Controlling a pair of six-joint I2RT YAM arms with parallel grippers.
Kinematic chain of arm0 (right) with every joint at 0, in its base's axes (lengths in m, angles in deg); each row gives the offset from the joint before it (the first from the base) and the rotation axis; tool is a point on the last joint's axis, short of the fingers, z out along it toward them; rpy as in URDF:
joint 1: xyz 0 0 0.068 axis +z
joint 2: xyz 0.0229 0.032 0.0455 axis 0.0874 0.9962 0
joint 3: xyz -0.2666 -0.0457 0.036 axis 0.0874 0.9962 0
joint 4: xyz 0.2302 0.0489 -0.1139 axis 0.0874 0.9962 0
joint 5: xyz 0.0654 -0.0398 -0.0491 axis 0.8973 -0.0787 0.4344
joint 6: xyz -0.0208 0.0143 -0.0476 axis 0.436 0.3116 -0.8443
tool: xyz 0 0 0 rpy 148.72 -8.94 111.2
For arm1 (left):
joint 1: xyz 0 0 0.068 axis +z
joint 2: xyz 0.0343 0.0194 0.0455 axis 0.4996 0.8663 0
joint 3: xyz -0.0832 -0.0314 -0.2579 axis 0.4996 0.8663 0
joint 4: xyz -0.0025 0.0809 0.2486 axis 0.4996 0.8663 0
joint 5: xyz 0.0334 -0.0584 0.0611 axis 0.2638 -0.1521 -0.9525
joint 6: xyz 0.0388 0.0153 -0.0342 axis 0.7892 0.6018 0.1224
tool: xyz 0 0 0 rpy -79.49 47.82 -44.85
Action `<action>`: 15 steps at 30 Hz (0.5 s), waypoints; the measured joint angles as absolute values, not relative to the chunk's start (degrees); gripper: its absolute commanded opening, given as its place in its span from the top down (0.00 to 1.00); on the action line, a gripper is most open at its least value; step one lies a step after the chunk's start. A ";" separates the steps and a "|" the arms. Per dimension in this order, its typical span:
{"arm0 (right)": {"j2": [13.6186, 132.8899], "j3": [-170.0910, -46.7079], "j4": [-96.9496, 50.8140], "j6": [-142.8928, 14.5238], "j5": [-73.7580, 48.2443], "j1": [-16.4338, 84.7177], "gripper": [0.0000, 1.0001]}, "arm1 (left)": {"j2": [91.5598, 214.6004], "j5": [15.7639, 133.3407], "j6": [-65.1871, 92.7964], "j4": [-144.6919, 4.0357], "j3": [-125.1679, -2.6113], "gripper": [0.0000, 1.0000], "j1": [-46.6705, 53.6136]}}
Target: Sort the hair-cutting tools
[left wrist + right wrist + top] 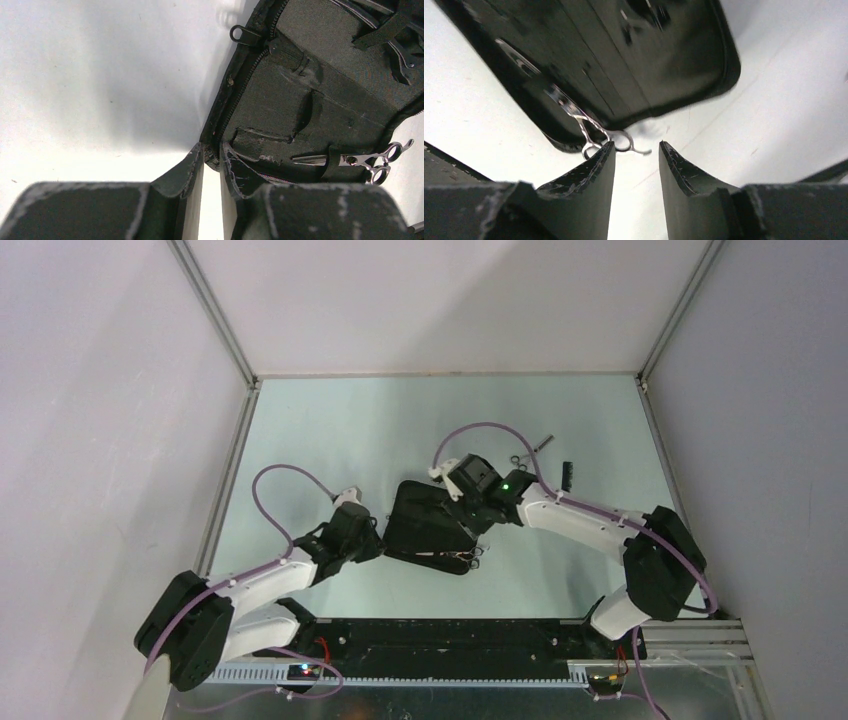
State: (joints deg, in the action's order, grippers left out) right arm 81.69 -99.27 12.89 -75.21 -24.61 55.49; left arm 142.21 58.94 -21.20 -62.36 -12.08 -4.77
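Observation:
The black zip case [425,525] lies open in the middle of the table. One pair of silver scissors [360,160] is tucked under a strap inside it, ring handles sticking out past the case's edge [468,560]. My left gripper [211,147] is shut on the case's zip rim at its left side [378,540]. My right gripper [637,144] hovers open and empty over the case [649,60], the scissors' rings [594,127] just beyond its left fingertip. A second pair of scissors [530,452] and a black comb [566,475] lie on the table to the far right.
Metal frame rails [225,480] run along the table's left and right sides, with walls behind them. The arm bases and a black rail [450,635] sit at the near edge.

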 measured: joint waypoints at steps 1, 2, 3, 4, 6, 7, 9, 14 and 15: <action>80.95 -97.21 13.07 -72.26 -24.58 54.44 0.59 | 142.32 59.00 -21.20 -62.36 -12.08 0.78 -4.70; 80.29 -95.37 13.18 -69.63 -24.54 53.77 0.59 | 142.43 59.02 -21.20 -62.38 -12.08 0.78 -4.70; 79.77 -93.80 13.40 -67.64 -24.50 53.35 0.59 | 142.45 59.02 -21.20 -62.36 -12.10 0.78 -4.66; 79.02 -91.72 13.37 -64.98 -24.41 52.96 0.59 | 142.45 59.07 -21.20 -62.36 -12.10 0.78 -4.64; 77.49 -88.07 13.64 -60.19 -24.10 52.56 0.60 | 142.53 59.13 -21.18 -62.31 -12.17 0.78 -4.57; 76.75 -86.54 13.68 -58.03 -23.86 52.46 0.60 | 142.58 59.18 -21.18 -62.27 -12.21 0.78 -4.53; 75.52 -84.27 13.29 -54.49 -23.18 52.39 0.61 | 142.77 59.22 -21.16 -62.09 -12.41 0.78 -4.49; 73.27 -79.90 9.83 -47.10 -21.57 52.15 0.62 | 143.30 59.48 -21.12 -61.53 -12.95 0.78 -4.36; 73.27 -79.44 8.94 -46.09 -21.11 52.06 0.63 | 143.30 59.48 -21.12 -61.50 -12.95 0.78 -4.36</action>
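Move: The right hand, empty and slightly open, hangs over the case. The handles of the scissors tucked in it lie some 4 cm back, 4 cm to the right and 9 cm below. The case's middle is roughly 1 cm ahead, 3 cm left and 10 cm down; the hair clips lie 5 cm ahead, 2 cm left and 9 cm down. From the left hand, at the case's near left corner, those handles lie about 15 cm right and 2 cm back, nearly level. Back, down and to the right, the right hand drops some 10 cm in all towards the scissors' handles, the sideways part spent early. Meanwhile it turns clockwise nearly 30 degrees and tips its fingers back under the wrist, keeping them slightly open without touching the scissors. The left hand stays at the case's corner, seeming to pin it. ##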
